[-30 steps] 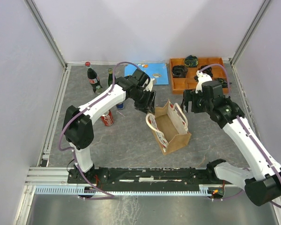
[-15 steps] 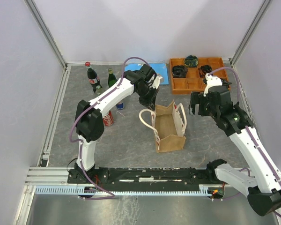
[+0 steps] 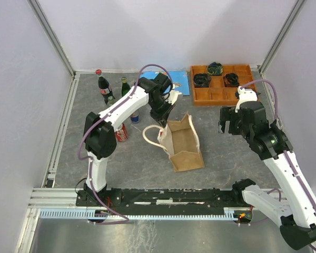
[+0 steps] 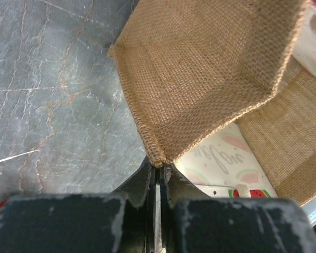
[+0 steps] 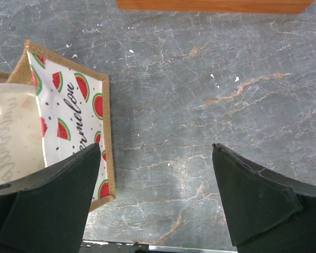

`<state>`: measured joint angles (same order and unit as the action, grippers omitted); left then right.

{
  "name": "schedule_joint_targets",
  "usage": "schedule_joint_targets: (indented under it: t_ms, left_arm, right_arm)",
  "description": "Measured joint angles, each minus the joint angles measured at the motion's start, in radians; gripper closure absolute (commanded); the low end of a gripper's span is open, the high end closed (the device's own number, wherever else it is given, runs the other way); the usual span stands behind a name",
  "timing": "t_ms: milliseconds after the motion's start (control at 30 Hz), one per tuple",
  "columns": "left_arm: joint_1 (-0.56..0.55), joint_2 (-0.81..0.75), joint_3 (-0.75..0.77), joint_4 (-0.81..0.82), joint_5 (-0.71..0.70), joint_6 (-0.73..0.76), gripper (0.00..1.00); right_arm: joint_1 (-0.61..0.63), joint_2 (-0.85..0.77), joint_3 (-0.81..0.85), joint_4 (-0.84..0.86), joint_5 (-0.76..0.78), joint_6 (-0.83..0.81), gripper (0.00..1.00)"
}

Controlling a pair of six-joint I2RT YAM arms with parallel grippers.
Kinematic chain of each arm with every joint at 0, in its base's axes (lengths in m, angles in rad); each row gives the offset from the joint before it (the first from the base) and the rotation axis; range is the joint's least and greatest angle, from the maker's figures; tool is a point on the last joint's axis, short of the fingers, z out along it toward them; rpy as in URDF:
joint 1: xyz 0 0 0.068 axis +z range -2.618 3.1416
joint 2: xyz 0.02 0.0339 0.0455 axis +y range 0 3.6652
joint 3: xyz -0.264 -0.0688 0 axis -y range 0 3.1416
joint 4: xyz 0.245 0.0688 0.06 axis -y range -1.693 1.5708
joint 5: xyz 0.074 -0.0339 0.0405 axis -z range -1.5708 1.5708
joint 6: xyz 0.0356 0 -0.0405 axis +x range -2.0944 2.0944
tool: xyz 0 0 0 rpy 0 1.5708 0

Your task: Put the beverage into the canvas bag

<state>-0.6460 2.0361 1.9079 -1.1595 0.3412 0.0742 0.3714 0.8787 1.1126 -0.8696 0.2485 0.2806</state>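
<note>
The canvas bag [image 3: 184, 145] stands open in the middle of the table, one cream handle [image 3: 150, 136] hanging off its left side. My left gripper [image 3: 166, 117] is shut on the bag's far-left top corner. In the left wrist view the jaws [image 4: 157, 167] pinch the burlap rim of the bag [image 4: 200, 79]. The right gripper [image 3: 233, 126] hangs open to the right of the bag with nothing in it; its wrist view shows the gripper [image 5: 157, 158] over bare table beside the bag's watermelon-print side [image 5: 68, 105]. The beverages stand at the far left: a cola bottle [image 3: 102, 84], a green bottle [image 3: 125, 86] and a red can [image 3: 121, 133].
An orange compartment tray [image 3: 221, 100] with dark items sits at the back right. A blue sheet [image 3: 180, 84] lies behind the left arm. A blue can [image 3: 135, 117] stands under the left forearm. Metal rails edge the table.
My left gripper went from open to shut on the bag's rim, and the bag swung round and shifted left. The right arm drew back to the right, away from the bag.
</note>
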Motion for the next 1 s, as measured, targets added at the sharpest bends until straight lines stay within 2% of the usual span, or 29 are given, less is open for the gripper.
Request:
schedule_joint_targets:
  t_ms: [367,767,800,867,933,967,1000]
  left_arm:
    - [0.039,0.0,0.052,-0.126,-0.049,0.123,0.97]
    - [0.042,0.0,0.093,-0.183,-0.06,0.133,0.96]
    - [0.042,0.0,0.092,-0.183,-0.06,0.133,0.91]
    - [0.042,0.0,0.091,-0.182,-0.06,0.133,0.68]
    - [0.042,0.0,0.091,-0.179,-0.059,0.133,0.36]
    - [0.042,0.0,0.091,-0.177,-0.059,0.135,0.25]
    - [0.042,0.0,0.091,-0.177,-0.058,0.137,0.18]
  right_arm:
    - [0.0,0.006,0.0,-0.008,0.0,0.001,0.05]
    - [0.0,-0.003,0.0,-0.008,0.0,0.003,0.05]
    - [0.0,-0.003,0.0,-0.008,0.0,0.003,0.05]
    - [0.0,-0.003,0.0,-0.008,0.0,0.003,0.05]
    - [0.0,-0.003,0.0,-0.008,0.0,0.003,0.05]
    - [0.0,-0.003,0.0,-0.008,0.0,0.003,0.06]
    - [0.0,-0.003,0.0,-0.008,0.0,0.003,0.05]
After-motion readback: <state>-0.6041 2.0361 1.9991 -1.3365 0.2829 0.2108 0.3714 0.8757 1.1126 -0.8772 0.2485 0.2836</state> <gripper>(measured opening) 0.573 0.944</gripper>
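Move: The left hand already pinches the far-left rim corner of the canvas bag; the bag's middle lies about 9 cm to its right, 7 cm back and some 6 cm lower. The blue-silver can stands roughly 13 cm left and 6 cm farther out, the red can some 19 cm left and 3 cm back, both a little below the hand. From the right hand the bag's middle is about 17 cm left, 2 cm back and 18 cm below. Leftward goes the left hand, some 4 cm, still pinching the canvas bag's far-left rim corner and drawing the bag towards the cans. Partway along it also rises about 2 cm, the wrist turning only slightly. It then holds still, and the fingers open to more than half, letting go of the rim. ##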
